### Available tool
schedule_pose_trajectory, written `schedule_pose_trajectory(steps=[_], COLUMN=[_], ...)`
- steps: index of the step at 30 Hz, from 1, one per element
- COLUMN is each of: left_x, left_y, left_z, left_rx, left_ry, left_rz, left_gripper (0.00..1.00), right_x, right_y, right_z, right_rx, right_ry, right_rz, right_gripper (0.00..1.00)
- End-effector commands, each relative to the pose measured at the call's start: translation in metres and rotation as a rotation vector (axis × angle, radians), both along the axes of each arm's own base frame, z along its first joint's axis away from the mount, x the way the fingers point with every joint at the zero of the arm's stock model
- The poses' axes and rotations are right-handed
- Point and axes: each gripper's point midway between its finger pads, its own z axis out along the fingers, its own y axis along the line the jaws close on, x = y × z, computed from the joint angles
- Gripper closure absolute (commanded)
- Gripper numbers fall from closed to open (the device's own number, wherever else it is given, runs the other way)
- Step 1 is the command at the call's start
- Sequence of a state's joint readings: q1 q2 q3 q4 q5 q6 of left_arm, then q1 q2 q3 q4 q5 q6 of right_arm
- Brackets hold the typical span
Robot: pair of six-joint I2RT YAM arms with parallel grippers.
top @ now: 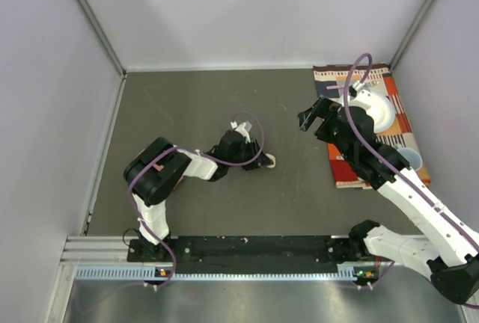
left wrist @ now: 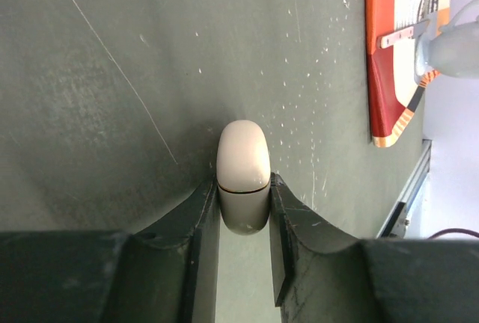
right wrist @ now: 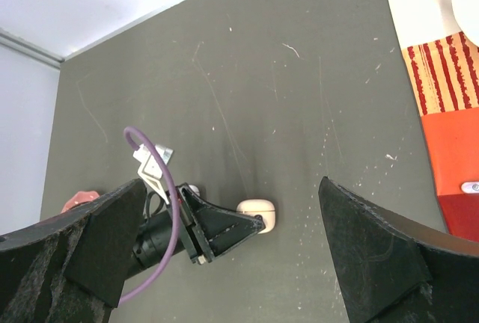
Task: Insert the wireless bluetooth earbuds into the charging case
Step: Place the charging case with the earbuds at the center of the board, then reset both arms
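A pale peach charging case [left wrist: 243, 166], lid closed along a thin seam, sits between the fingers of my left gripper [left wrist: 243, 192], which is shut on its lower half. From above, the case [top: 269, 161] shows at the tip of the left gripper [top: 260, 160], low at mid-table. In the right wrist view the case [right wrist: 258, 207] is seen below, and a small white piece [right wrist: 193, 187] peeks out behind the left gripper; I cannot tell what it is. No earbuds can be made out. My right gripper [top: 313, 116] hangs open above the table, nothing between its fingers [right wrist: 359, 248].
A striped red, orange and white mat [top: 358, 170] lies at the right, carrying a white bowl [top: 376, 110] and a small pale cup [top: 412, 160]. A reddish object [right wrist: 75, 200] lies by the left arm. Grey walls enclose the table on three sides.
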State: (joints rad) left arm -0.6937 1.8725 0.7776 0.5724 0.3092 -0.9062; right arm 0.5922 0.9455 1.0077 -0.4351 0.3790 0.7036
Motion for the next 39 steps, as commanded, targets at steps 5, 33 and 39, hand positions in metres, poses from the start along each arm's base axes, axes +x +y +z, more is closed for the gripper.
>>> schedule_pose_trajectory(steps=[5,33,39], left_x=[0.011,0.017,0.016], left_y=[0.002,0.048,0.067], left_z=[0.000,0.080,0.138], left_rx=[0.077,0.314,0.277], left_ry=[-0.028,-0.327,-0.487], left_rz=[0.003,-0.017,0.060], left_gripper=[0.52,0.39,0.30], right_x=[0.002,0.003,0.008], right_y=[-0.004,-0.011,-0.013], right_z=[0.012,0.003,-0.007], right_rx=[0.031,-0.001,-0.050], right_ry=[-0.050,-0.042,-0.022], right_rz=[-0.017,-0.034,-0.023], right_gripper=[0.01,0.01,0.01])
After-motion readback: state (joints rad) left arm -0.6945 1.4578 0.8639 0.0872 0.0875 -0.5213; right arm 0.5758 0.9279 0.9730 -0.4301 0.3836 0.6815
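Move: The left fingers already hold the charging case down on the board, its middle about 1 cm below the hand point and otherwise right at it. The other charging case lies some 12 cm to the left of the held one and about 2 cm farther out, at the same height. From the idle right hand the held case is about 12 cm to the left, level with it fore and aft, and roughly 25 cm below. The left fingers let go of the charging case on the board, opening to about twice their gap as the hand edges 1 cm forward. After a brief pause the hand backs off low to its left, then lifts away quickly, ending some 10 cm up and 5 cm left, with the wrist tilting about 25 degrees and the fingers staying open. ##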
